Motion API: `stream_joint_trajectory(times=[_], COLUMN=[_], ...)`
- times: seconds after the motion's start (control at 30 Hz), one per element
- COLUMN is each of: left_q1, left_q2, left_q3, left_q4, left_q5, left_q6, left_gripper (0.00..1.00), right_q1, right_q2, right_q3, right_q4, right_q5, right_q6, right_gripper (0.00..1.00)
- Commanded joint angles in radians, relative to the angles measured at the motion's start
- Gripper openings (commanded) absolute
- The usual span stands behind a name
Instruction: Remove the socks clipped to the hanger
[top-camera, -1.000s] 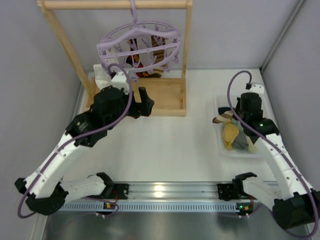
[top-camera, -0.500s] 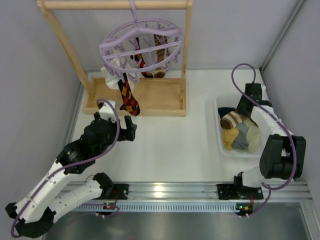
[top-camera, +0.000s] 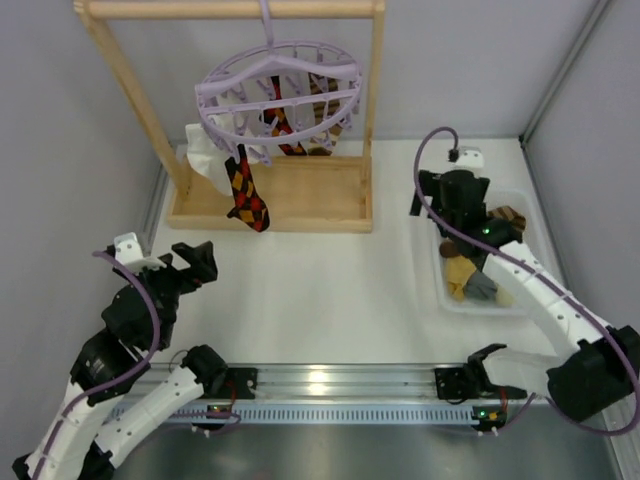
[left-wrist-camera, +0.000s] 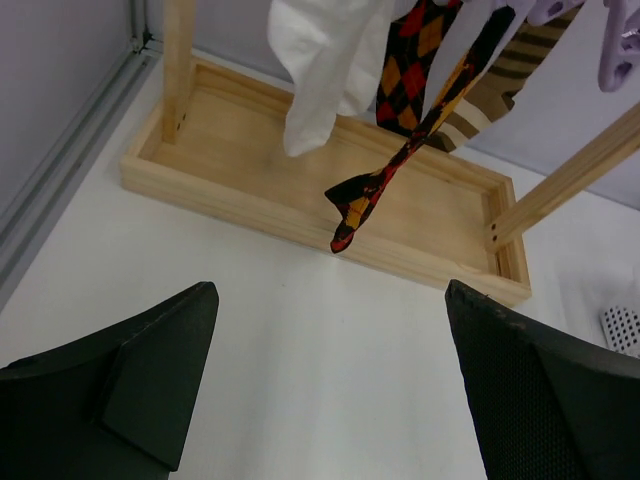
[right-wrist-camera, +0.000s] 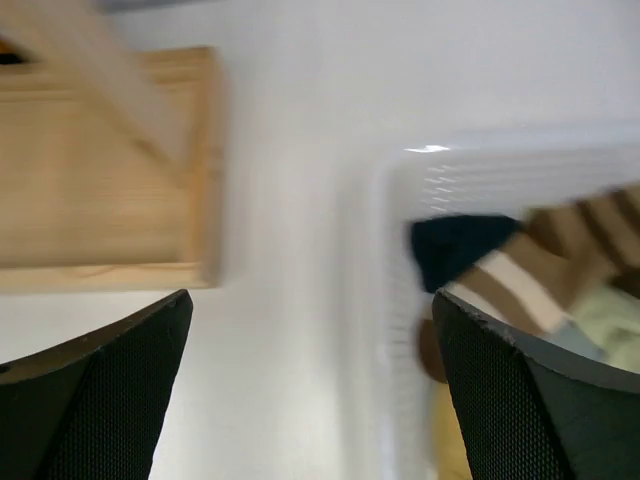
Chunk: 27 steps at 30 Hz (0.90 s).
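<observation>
The lilac round hanger (top-camera: 278, 85) hangs by its hook from the wooden rack. Clipped to it are a white sock (top-camera: 203, 152), a black argyle sock (top-camera: 245, 190) with red-orange diamonds, a second argyle sock and a brown-and-cream striped sock (top-camera: 322, 118). In the left wrist view the white sock (left-wrist-camera: 325, 70), the argyle sock (left-wrist-camera: 380, 190) and the striped sock (left-wrist-camera: 490, 85) dangle over the rack's base. My left gripper (top-camera: 185, 262) is open and empty, low at the near left (left-wrist-camera: 330, 385). My right gripper (top-camera: 430, 195) is open and empty (right-wrist-camera: 310, 385) at the bin's left edge.
The wooden frame rack (top-camera: 300, 195) stands at the back with a tray-like base (left-wrist-camera: 250, 190). A clear bin (top-camera: 440, 285) at the right holds loose socks, among them a navy one (right-wrist-camera: 455, 245), a striped one (right-wrist-camera: 540, 265) and a yellow one (top-camera: 458, 277). Walls close both sides.
My left arm has pulled back toward the near left, away from the rack. My right gripper has swung left from over the bin to its left edge. The argyle sock hangs free.
</observation>
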<state>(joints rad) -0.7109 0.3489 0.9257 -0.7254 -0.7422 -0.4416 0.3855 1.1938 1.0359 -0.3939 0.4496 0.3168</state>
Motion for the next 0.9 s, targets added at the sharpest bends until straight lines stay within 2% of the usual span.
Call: stream_joint_trajectory(times=[0.0,0.03,0.07,0.1,0.17,0.23,0.37,0.5,0.63,0.7,0.77,0.87], left_q1=[0.027,0.037,0.040,0.044,0.054,0.065,0.073,0.076,0.077,0.077,0.077,0.082], left_q2=[-0.036,-0.044,-0.056,-0.057,-0.060,-0.057,-0.057,-0.060,-0.062,-0.062,-0.060,-0.060], left_q3=[-0.021,-0.024,-0.025,-0.027,-0.027,-0.028,-0.030,-0.031,-0.030,-0.031,-0.030,-0.030], left_q4=[0.021,0.021,0.020,0.021,0.021,0.021,0.021,0.021,0.021,0.021,0.021,0.021], left_q5=[-0.072,-0.071,-0.069,-0.068,-0.068,-0.063,-0.052,-0.045,-0.040,-0.034,-0.029,-0.019], left_q6=[-0.029,-0.035,-0.039,-0.040,-0.040,-0.037,-0.036,-0.036,-0.034,-0.034,-0.031,-0.029], left_gripper=[0.99,0.99,0.99,0.99,0.99,0.99,0.99,0.99,0.99,0.99,0.99,0.99], right_q1=[0.200,0.241,0.345,0.412,0.574,0.639,0.766,0.825,0.839,0.840,0.837,0.834], right_q2=[-0.052,-0.054,-0.045,0.005,0.085,0.206,0.400,0.577,0.674,0.754,0.859,0.975], right_q3=[-0.081,-0.139,-0.157,-0.157,-0.093,-0.018,0.172,0.363,0.478,0.554,0.725,0.895], right_q4=[0.288,0.362,0.430,0.514,0.552,0.625,0.638,0.603,0.705,0.661,0.568,0.540], right_q5=[-0.011,-0.012,0.030,0.078,0.161,0.126,0.149,0.233,0.178,0.185,0.215,0.300], right_q6=[0.057,0.076,0.088,0.082,0.076,0.079,0.068,0.097,0.073,0.070,0.026,-0.039], right_gripper=[0.99,0.99,0.99,0.99,0.99,0.99,0.99,0.99,1.00,0.99,1.00,1.00])
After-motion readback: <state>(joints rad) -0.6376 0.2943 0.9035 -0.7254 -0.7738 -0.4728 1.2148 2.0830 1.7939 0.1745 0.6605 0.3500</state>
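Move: The near argyle sock hangs about 48 cm to the right hand's left, hardly 1 cm farther out and some 8 cm higher. The white sock hangs roughly 7 cm left of that sock and 7 cm farther out, while the other argyle sock is about 9 cm to its right and 12 cm farther out. From the left hand the near argyle sock lies some 19 cm ahead, 12 cm to the right, about level. No touch yet: the right hand, empty and wide open, sweeps some 47 cm left from beside the bin towards the toe end of the near argyle sock. It draws back about 8 cm and dips on the way, then rises and edges forward, turning some 35 degrees counter-clockwise and tipping its fingers up. The left hand drifts 2 cm left, then stays. ##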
